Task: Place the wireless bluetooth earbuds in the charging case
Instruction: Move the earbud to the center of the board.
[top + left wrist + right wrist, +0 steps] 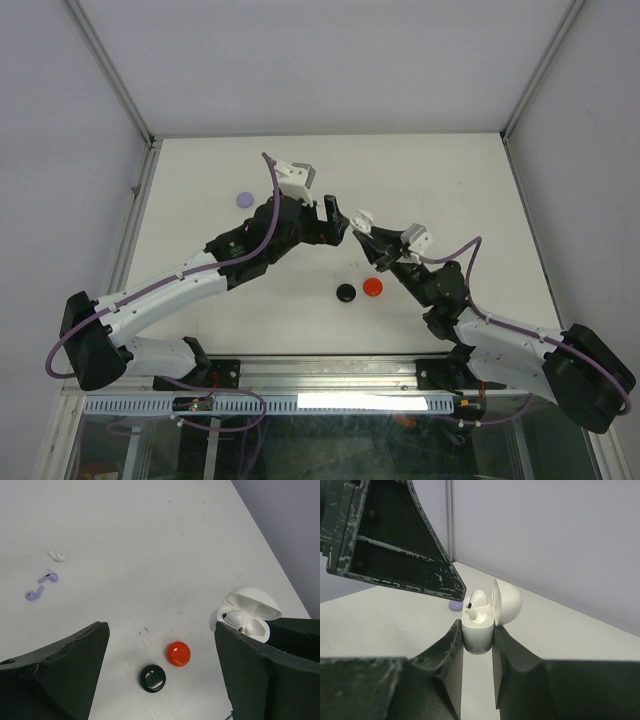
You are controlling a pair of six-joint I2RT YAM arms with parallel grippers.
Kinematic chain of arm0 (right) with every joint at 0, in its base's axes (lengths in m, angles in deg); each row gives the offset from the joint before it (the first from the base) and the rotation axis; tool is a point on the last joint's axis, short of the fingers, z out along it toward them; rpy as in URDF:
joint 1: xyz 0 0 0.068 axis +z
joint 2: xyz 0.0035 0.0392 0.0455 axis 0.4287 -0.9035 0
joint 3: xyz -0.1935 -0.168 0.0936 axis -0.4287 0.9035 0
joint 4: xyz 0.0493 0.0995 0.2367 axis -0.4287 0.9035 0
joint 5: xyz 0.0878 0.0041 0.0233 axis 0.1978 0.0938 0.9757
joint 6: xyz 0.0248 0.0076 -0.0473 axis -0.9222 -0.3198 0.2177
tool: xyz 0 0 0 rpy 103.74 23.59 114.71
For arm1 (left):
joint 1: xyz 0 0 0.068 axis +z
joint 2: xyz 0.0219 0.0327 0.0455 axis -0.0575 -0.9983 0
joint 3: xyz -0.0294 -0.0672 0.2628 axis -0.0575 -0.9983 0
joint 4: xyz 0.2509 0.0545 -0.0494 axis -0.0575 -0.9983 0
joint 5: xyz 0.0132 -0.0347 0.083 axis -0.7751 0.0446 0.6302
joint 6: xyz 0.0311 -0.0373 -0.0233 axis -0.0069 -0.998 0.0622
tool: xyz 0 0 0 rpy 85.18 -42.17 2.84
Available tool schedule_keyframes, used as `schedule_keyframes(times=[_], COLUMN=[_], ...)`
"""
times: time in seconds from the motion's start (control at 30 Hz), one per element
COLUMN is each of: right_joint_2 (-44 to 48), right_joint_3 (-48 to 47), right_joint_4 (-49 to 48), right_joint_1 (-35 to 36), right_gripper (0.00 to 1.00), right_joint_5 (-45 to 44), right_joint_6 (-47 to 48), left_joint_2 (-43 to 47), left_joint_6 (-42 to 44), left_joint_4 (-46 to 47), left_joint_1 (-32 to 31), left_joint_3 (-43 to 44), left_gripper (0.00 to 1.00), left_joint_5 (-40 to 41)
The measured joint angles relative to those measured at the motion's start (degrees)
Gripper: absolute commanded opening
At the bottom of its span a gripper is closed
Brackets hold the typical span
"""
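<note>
My right gripper (478, 636) is shut on an open white charging case (478, 626), held off the table with its lid (507, 601) swung back. One white earbud (480, 599) sits in the case, and the slot beside it looks empty. The top view shows the case (362, 217) at mid-table between both grippers. My left gripper (161, 630) hovers open and empty just left of the case (248, 611). A loose white earbud (56, 556) and two lavender earbuds (48, 577) (34, 594) lie on the table farther off.
A red puck case (373, 287) and a black puck case (346, 291) lie side by side near the front of the table. A shut lavender case (242, 199) sits at the back left. The left finger (395, 535) hangs close over the white case.
</note>
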Motion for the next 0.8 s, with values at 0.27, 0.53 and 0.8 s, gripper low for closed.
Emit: schedule_keyframes(times=[0.27, 0.53, 0.8], right_joint_2=[1.3, 5.7, 11.6], right_joint_3=[0.0, 1.0, 2.8], right_joint_4=[0.4, 4.2, 8.9], right_joint_1=[0.0, 0.0, 0.0], right_gripper=[0.0, 0.0, 0.0], right_joint_5=[-1.0, -4.4, -6.6], right_joint_6=[-0.2, -0.2, -0.4], left_joint_2=[1.7, -2.3, -20.1], left_joint_6=[0.2, 2.5, 6.5], left_joint_4=[0.1, -0.2, -2.1], left_joint_1=[3.2, 10.9, 16.1], left_joint_3=[-1.8, -2.8, 4.9], left_gripper=[0.91, 0.91, 0.83], left_joint_5=[-1.4, -3.8, -5.8])
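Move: The loose white earbud I'm after lies on the board about 14 cm ahead of my left hand, 5 cm to its left and roughly 23 cm below. Two purple earbuds lie closer in, about 11 and 9 cm ahead and some 8 and 11 cm left. The open white case, in my right fingers, stands about 5 cm right of my left hand and level with it. From my right hand that earbud is some 14 cm ahead, 10 cm left, well below. I swing my empty left hand away from the case, first mostly to the left, then forward and steeply down towards the white earbud: about 11 cm of descent, 9 cm forward and 5 left in all. It tips down and rolls its left side up, fingers staying wide open. Meanwhile my right hand, still pinching the case, eases about 3 cm to the right and turns slightly clockwise. ##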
